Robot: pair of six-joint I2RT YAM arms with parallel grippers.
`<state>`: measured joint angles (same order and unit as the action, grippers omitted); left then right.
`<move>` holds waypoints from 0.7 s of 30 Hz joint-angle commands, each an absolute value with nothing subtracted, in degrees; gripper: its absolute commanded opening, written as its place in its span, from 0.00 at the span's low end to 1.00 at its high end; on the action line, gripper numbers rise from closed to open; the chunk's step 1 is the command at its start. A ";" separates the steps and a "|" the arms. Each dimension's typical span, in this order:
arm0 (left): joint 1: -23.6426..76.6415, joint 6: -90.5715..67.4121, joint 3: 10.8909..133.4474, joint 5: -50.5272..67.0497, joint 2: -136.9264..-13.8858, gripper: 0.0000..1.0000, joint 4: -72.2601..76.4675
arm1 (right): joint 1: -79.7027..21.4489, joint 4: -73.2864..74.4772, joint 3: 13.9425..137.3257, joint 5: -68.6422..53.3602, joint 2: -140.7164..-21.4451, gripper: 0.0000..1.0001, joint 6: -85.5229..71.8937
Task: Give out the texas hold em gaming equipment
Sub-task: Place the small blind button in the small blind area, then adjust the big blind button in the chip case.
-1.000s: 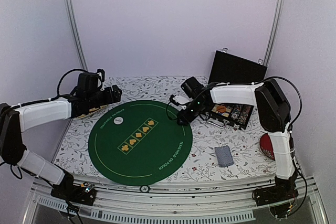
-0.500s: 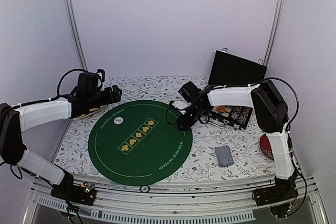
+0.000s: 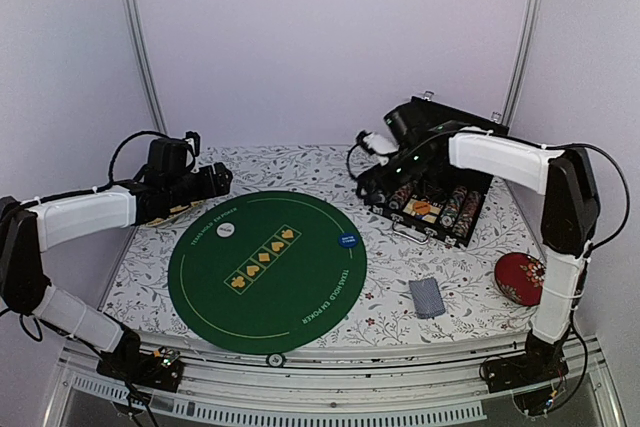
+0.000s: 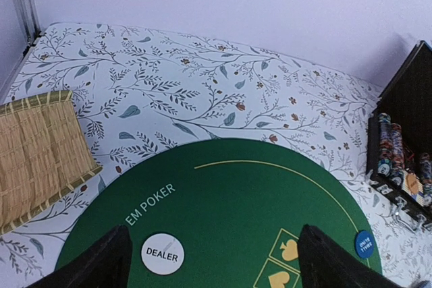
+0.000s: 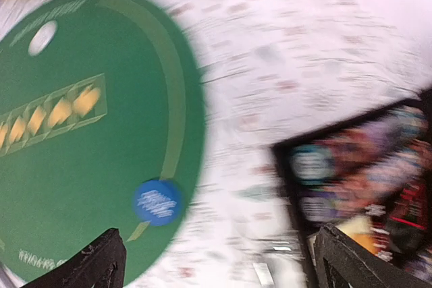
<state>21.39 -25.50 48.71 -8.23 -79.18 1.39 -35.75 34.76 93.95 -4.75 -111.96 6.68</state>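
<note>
A round green poker mat (image 3: 267, 269) lies mid-table. On it are a white DEALER button (image 3: 227, 230) (image 4: 163, 254) and a blue button (image 3: 348, 240) (image 5: 156, 202) near its right edge. An open black case (image 3: 430, 209) at the back right holds rows of poker chips (image 4: 391, 156). A deck of cards (image 3: 427, 297), backs up, lies near the front right. My left gripper (image 3: 224, 179) (image 4: 214, 247) hovers open above the mat's far left rim. My right gripper (image 3: 372, 185) (image 5: 217, 234) is open and empty, raised between the blue button and the case; its view is blurred.
A tan bamboo mat (image 4: 37, 153) lies at the table's left edge under my left arm. A red round disc (image 3: 520, 277) sits at the right edge. The case's lid (image 3: 450, 132) stands upright behind the chips.
My right gripper has opened, left the blue button on the mat's right edge, and swung up and right toward the case. The left arm has not moved.
</note>
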 commanded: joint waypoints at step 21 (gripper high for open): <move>21.80 -25.37 48.77 -8.11 -79.34 0.88 1.05 | -20.40 39.36 92.85 -0.58 -122.89 0.79 -0.62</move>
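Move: From the right hand, open and already clear of the small blind button, the big blind button lies in the chip case about 6 cm ahead, 13 cm to the right and 11 cm below. The dice sit some 4 cm farther out than it and 2 cm right; the left chip rows about 7 cm farther out and 5 cm left. The small blind button is about 4 cm back, 5 cm left and 13 cm below the hand. From the left hand, the big blind button is some 44 cm right, 7 cm ahead and 15 cm below. Rightward and a little forward, the right hand sweeps about 14 cm away from the small blind button to the chip case, rising slightly at first, then sinking roughly 11 cm from its peak over the big blind button. The wrist turns some 25 degrees clockwise and points more steeply down, while the wide-open fingers narrow slightly to stand either side of the big blind button, not gripping it. ##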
